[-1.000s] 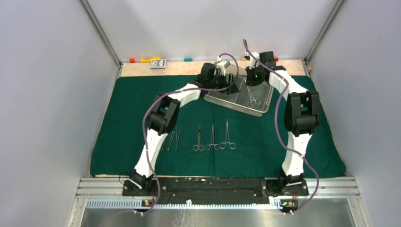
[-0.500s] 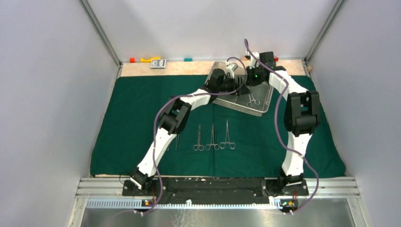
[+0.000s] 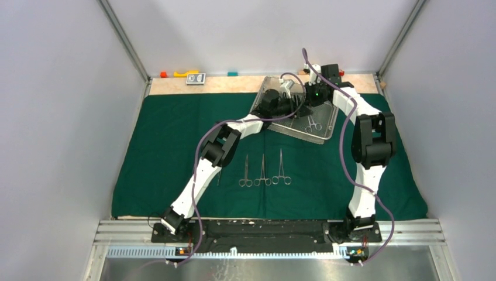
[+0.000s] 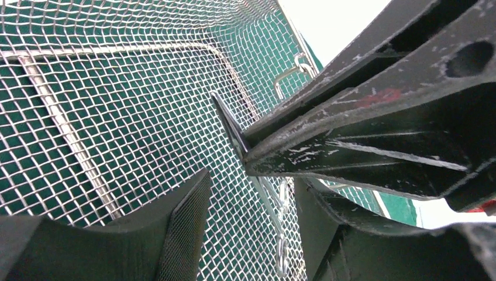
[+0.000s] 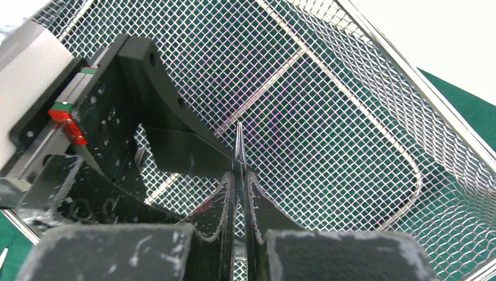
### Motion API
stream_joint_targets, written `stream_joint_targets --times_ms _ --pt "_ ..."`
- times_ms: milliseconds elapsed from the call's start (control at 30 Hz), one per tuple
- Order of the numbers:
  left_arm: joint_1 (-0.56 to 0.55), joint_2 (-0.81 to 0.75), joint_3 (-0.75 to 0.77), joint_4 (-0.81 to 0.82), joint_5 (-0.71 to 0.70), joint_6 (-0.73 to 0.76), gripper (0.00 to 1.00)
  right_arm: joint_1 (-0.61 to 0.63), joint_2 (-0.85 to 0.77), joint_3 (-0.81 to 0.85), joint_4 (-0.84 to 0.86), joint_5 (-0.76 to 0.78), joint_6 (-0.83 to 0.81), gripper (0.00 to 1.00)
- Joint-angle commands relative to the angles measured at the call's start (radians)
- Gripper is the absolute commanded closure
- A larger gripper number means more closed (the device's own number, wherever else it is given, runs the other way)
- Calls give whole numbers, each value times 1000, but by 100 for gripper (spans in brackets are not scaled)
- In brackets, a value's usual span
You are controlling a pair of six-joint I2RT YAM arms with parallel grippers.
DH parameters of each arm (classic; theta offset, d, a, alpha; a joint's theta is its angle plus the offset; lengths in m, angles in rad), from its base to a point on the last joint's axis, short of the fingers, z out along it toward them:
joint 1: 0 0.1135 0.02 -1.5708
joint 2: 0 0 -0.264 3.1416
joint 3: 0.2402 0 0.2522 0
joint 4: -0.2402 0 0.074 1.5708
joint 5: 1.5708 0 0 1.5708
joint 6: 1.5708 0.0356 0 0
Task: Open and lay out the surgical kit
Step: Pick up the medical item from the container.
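The dark green cloth (image 3: 164, 152) lies spread over the table. The wire-mesh tray (image 3: 324, 132) sits on it at the back right. Over the tray, my right gripper (image 3: 301, 104) (image 5: 238, 172) is shut on a slim ring-handled clamp (image 5: 239, 140) near its tip. My left gripper (image 3: 289, 108) (image 4: 251, 193) faces it, jaws open and straddling that clamp's shaft (image 4: 231, 126) above its rings (image 4: 282, 257) without touching. Three ring-handled instruments (image 3: 262, 171) lie in a row on the cloth, with tweezers (image 3: 219, 174) to their left.
Small coloured blocks (image 3: 186, 73) and a grey device (image 3: 196, 78) sit on the wooden strip behind the cloth. Grey walls close in both sides. The left arm's elbow (image 3: 219, 146) hangs over the tweezers.
The left arm has reached further right into the tray, up to the right gripper, and its jaws have narrowed. The right gripper has stayed put, still shut on the clamp.
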Motion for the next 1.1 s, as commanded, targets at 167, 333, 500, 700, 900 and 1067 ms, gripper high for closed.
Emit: stream_joint_targets --times_ms 167,333,500,700,900,1067 --pt "-20 64 80 119 -8 -86 51 2 -42 7 26 6 5 100" --pt "-22 68 86 131 -6 -94 64 1 -36 10 25 5 3 100" --pt "-20 61 89 135 -5 -101 86 2 -35 28 18 3 5 100" --pt "-18 26 115 116 -13 -74 100 0 -64 71 -10 -6 10 98" --pt "-17 -51 127 76 -15 -27 100 0 -145 122 -35 8 16 70" --pt "-17 -148 110 50 2 -6 100 1 -233 134 -60 21 15 57"
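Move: The medical item hangs level in the shut right fingers, jaws forward and rings back, its middle about 4 cm back of the right hand, 1 cm to its right and 1 cm lower. From the open left hand, that middle is about 2 cm to the right, 1 cm back and level. The container's centre lies roughly 4 cm left of the left hand, 2 cm ahead and 7 cm below; the nearest laid-out clamp is some 23 cm back, 11 cm left and 9 cm down. Bring the left gripper about 1.5 cm to the right so its open fingers straddle the medical item just behind the right fingertips, and close them to pinch its shank while the right hand holds still. Then raise both together; after the first couple of centimetres open the right fingers and lift that hand clear to about 6 cm, with the left keeping its grip and rising some 2.5 cm. ##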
